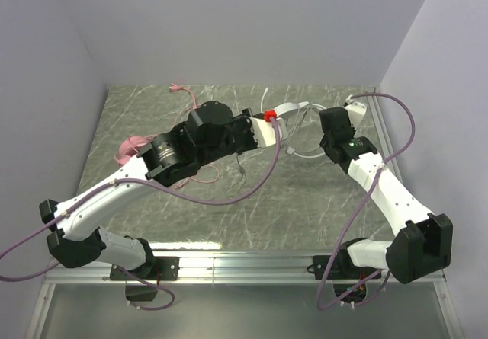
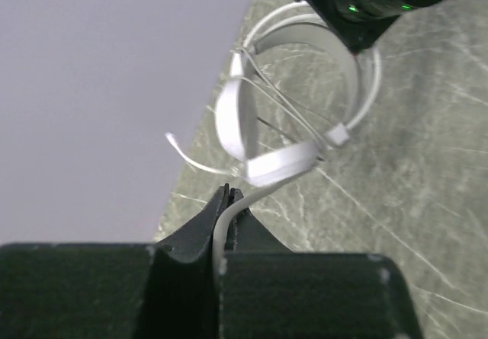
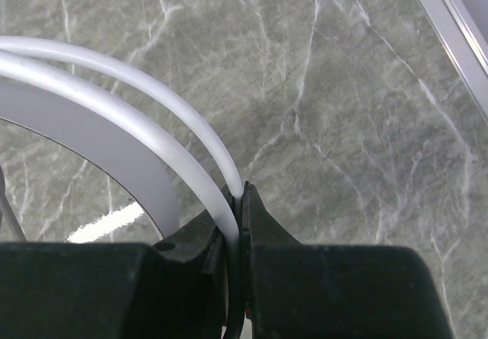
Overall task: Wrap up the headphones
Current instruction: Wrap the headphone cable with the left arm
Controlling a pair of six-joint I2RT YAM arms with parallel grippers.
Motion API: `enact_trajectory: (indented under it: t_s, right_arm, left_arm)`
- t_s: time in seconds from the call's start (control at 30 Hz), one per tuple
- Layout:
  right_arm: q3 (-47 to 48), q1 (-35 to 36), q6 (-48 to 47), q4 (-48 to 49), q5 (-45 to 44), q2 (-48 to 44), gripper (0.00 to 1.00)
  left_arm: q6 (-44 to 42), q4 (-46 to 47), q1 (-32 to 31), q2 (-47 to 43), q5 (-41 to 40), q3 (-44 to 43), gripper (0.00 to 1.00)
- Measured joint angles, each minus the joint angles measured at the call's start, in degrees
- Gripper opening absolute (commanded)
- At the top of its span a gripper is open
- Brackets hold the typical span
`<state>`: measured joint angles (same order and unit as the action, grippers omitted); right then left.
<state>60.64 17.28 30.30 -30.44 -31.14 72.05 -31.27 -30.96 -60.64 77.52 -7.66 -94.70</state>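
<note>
The white-grey headphones (image 1: 291, 110) hang between my two grippers near the back of the table, their thin cord (image 2: 245, 118) looped in loose turns around the headband (image 2: 364, 87). My left gripper (image 1: 274, 120) (image 2: 227, 196) is shut on the white cord, which runs out from between the fingertips. My right gripper (image 1: 329, 142) (image 3: 242, 193) is shut on the headband's two white hoops (image 3: 137, 103). The pink headphones (image 1: 128, 148) lie at the left, mostly hidden under my left arm, with their pink cord (image 1: 183, 91) trailing toward the back wall. Both ear cups of the white-grey headphones show clearly.
Grey walls close the table on the left, back and right. A metal rail (image 1: 244, 259) runs along the near edge by the arm bases. Purple cables (image 1: 404, 118) arc off both arms. A loop of pink cord (image 1: 207, 176) lies under the left arm.
</note>
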Motion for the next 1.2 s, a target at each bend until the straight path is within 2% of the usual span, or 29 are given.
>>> enact_trajectory:
  t_s: [0.23, 0.4, 0.73, 1.2]
  right_arm:
    - [-0.7, 2.1, -1.2, -0.4, -1.5, 0.0, 0.0]
    - [-0.9, 3.9, -2.3, -0.2, -1.5, 0.0, 0.0]
    - [-1.0, 9.2, -3.9, -0.5, -3.8, 0.5, 0.0]
    - [-1.2, 16.4, -5.2, 0.7, -4.2, 0.9, 0.0]
  left_arm:
    - [-5.4, 2.9, 2.9, 3.4, -0.6, -2.2, 0.01]
    - [-8.9, 4.1, 7.2, 5.2, 4.5, -3.5, 0.0]
    - [-17.3, 0.4, 10.4, 17.9, 10.0, -15.3, 0.0]
    - [-18.8, 0.9, 15.7, 21.6, 17.9, -16.9, 0.0]
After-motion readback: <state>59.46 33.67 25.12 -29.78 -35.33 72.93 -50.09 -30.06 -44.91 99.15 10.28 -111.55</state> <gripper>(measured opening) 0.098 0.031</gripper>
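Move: Out to the left hand's right, and well below it, are the white headphones whose cable it already holds: their middle is some 12 cm ahead, 15 cm to the right and 20 cm lower. The white mic boom's tip is about 8 cm farther out than that middle and 9 cm to its left. Loops of pink cable lie on the table roughly 8 cm ahead of the left hand, 20 cm to its left and 40 cm below. From the right hand, gripping the headband, the headphones' middle is about 8 cm left and 1 cm ahead. Leading the pinched cable forward about 13 cm, the left hand rises slightly, then drifts right and sinks a little as it passes to above the headphones' far side, fingers still shut and wrist tilting some 15 degrees. The right hand keeps its grip on the headband and swings the headphones left about 8 cm to meet it, drawing back slightly and turning some 15 degrees counter-clockwise. ##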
